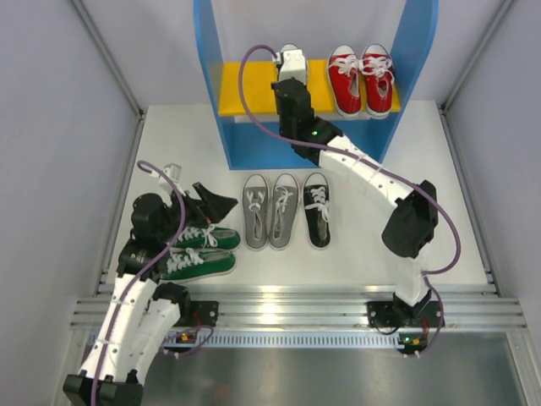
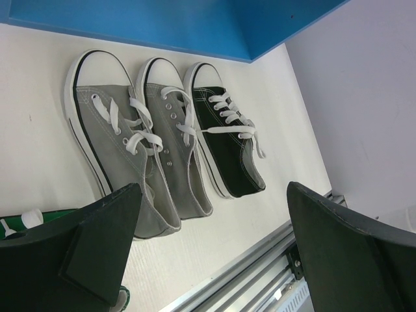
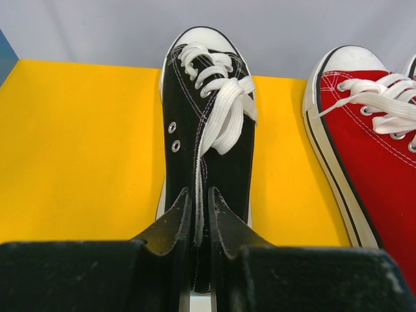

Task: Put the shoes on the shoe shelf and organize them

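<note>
My right gripper (image 3: 199, 195) is shut on the heel end of a black shoe (image 3: 205, 123) and holds it on the yellow board (image 3: 78, 149) of the blue shoe shelf (image 1: 209, 68), left of the red pair (image 1: 362, 78). In the top view the wrist hides most of this shoe; its white toe cap (image 1: 289, 52) shows. The grey pair (image 1: 270, 209) and the other black shoe (image 1: 317, 207) stand side by side on the table before the shelf. The green pair (image 1: 199, 251) lies on its side at the left. My left gripper (image 1: 196, 188) is open and empty above the green pair.
The left wrist view shows the grey pair (image 2: 130, 149), the black shoe (image 2: 227, 146), the shelf's blue base (image 2: 162, 23) and the metal rail (image 2: 260, 273) at the table's near edge. Grey walls close in both sides. The red shoe (image 3: 364, 149) sits close to the held one's right.
</note>
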Motion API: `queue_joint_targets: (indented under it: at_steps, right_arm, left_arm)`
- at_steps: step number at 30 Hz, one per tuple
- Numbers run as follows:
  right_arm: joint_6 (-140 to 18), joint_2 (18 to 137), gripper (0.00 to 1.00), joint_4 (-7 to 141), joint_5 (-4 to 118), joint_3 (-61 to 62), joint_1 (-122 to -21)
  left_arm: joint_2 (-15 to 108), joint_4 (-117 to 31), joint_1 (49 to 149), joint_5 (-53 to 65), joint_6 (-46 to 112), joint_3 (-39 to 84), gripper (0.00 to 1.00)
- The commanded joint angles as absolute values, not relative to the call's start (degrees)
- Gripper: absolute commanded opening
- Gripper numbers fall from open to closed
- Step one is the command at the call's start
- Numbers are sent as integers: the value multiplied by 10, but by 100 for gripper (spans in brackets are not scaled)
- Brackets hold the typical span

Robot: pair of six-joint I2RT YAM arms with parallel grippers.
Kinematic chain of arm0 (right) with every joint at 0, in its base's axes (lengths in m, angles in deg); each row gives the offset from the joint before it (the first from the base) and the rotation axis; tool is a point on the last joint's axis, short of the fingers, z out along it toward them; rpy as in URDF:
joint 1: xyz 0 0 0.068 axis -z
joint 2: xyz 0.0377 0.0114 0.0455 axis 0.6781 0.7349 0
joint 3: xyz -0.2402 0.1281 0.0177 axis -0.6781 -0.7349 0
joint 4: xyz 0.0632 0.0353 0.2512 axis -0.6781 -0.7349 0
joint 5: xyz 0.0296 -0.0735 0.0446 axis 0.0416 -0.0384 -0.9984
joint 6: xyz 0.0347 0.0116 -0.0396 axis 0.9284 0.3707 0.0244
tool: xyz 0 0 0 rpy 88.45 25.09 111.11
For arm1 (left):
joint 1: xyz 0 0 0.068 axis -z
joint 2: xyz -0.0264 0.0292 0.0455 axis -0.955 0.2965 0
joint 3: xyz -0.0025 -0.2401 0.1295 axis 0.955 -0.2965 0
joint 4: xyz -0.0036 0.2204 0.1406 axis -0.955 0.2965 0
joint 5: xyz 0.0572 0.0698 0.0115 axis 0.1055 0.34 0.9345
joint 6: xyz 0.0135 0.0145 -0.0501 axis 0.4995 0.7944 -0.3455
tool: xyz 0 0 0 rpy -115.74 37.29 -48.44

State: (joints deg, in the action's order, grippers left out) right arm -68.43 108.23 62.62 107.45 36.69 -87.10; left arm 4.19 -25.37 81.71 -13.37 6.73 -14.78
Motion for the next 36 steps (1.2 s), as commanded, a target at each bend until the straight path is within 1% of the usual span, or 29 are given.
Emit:
queue_joint_targets:
  at_steps: [1,9,10,11,12,15,16,17,18,21,23,24,26,27,28,31,32,33,34,36]
  right_arm:
    - [-662,1029,0,690,1072,362,-890]
    - [-654,1017,0,693,1073,341,-896]
    - [-653,1015,5,693,1073,339,-896]
    - [-651,1014,12,693,1074,334,-897]
    - [-650,1008,25,696,1074,332,-896]
    - [-648,1003,45,696,1070,331,-898]
    - [-648,1000,55,698,1065,329,-898]
    - [-647,999,60,701,1059,326,-898]
    - [-647,992,67,705,1056,325,-898]
    - [-652,975,74,712,1056,324,-898]
    - [-670,957,76,723,1066,306,-902]
    - [-673,924,77,738,1072,292,-905]
    - [-719,885,77,782,1087,226,-919]
    - [-726,840,77,793,1093,198,-924]
    - [-729,814,77,809,1097,132,-930]
    - [-734,709,78,840,1121,7,-959]
    - [-730,684,77,856,1142,-78,-980]
    - [-727,637,78,865,1152,-121,-992]
    - [-718,616,78,868,1168,-195,-1007]
    - [-682,571,78,856,1208,-255,-1055]
  left_arm:
    - [27,-256,818,-125,75,-151,99]
    - [21,-251,818,-127,78,-152,99]
    - [20,-250,818,-126,77,-151,99]
    - [20,-250,818,-126,77,-152,99]
    - [19,-250,818,-126,77,-151,99]
    - [20,-248,818,-127,77,-152,99]
    - [19,-248,817,-127,76,-151,99]
    - [17,-247,817,-127,75,-151,99]
    - [15,-246,818,-127,76,-151,99]
    - [14,-242,817,-125,76,-150,99]
    - [11,-237,817,-123,79,-145,99]
    - [10,-232,818,-122,81,-143,99]
    - [9,-227,818,-119,84,-140,99]
    - [8,-224,818,-116,87,-138,99]
    - [7,-224,817,-114,87,-138,99]
    - [5,-224,817,-112,87,-139,99]
    - [6,-224,818,-112,87,-142,99]
    - [7,-224,817,-112,87,-143,99]
    - [8,-224,817,-112,87,-144,99]
    - [14,-224,817,-113,86,-146,99]
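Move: The right hand still pinches the black shoe on the yellow shelf near its opening; the shoe's middle is about 2 cm ahead and 3 cm below. The nearer red shoe is roughly 13 cm right, 2 cm ahead. On the table, the other black shoe lies about 22 cm back, 8 cm right and 30 cm below. From the left hand, the shelved black shoe is some 27 cm ahead, 14 cm right and 9 cm higher. Right hand opens off the shelved shoe, rises, then sweeps about 19 cm back and right towards its mate. ##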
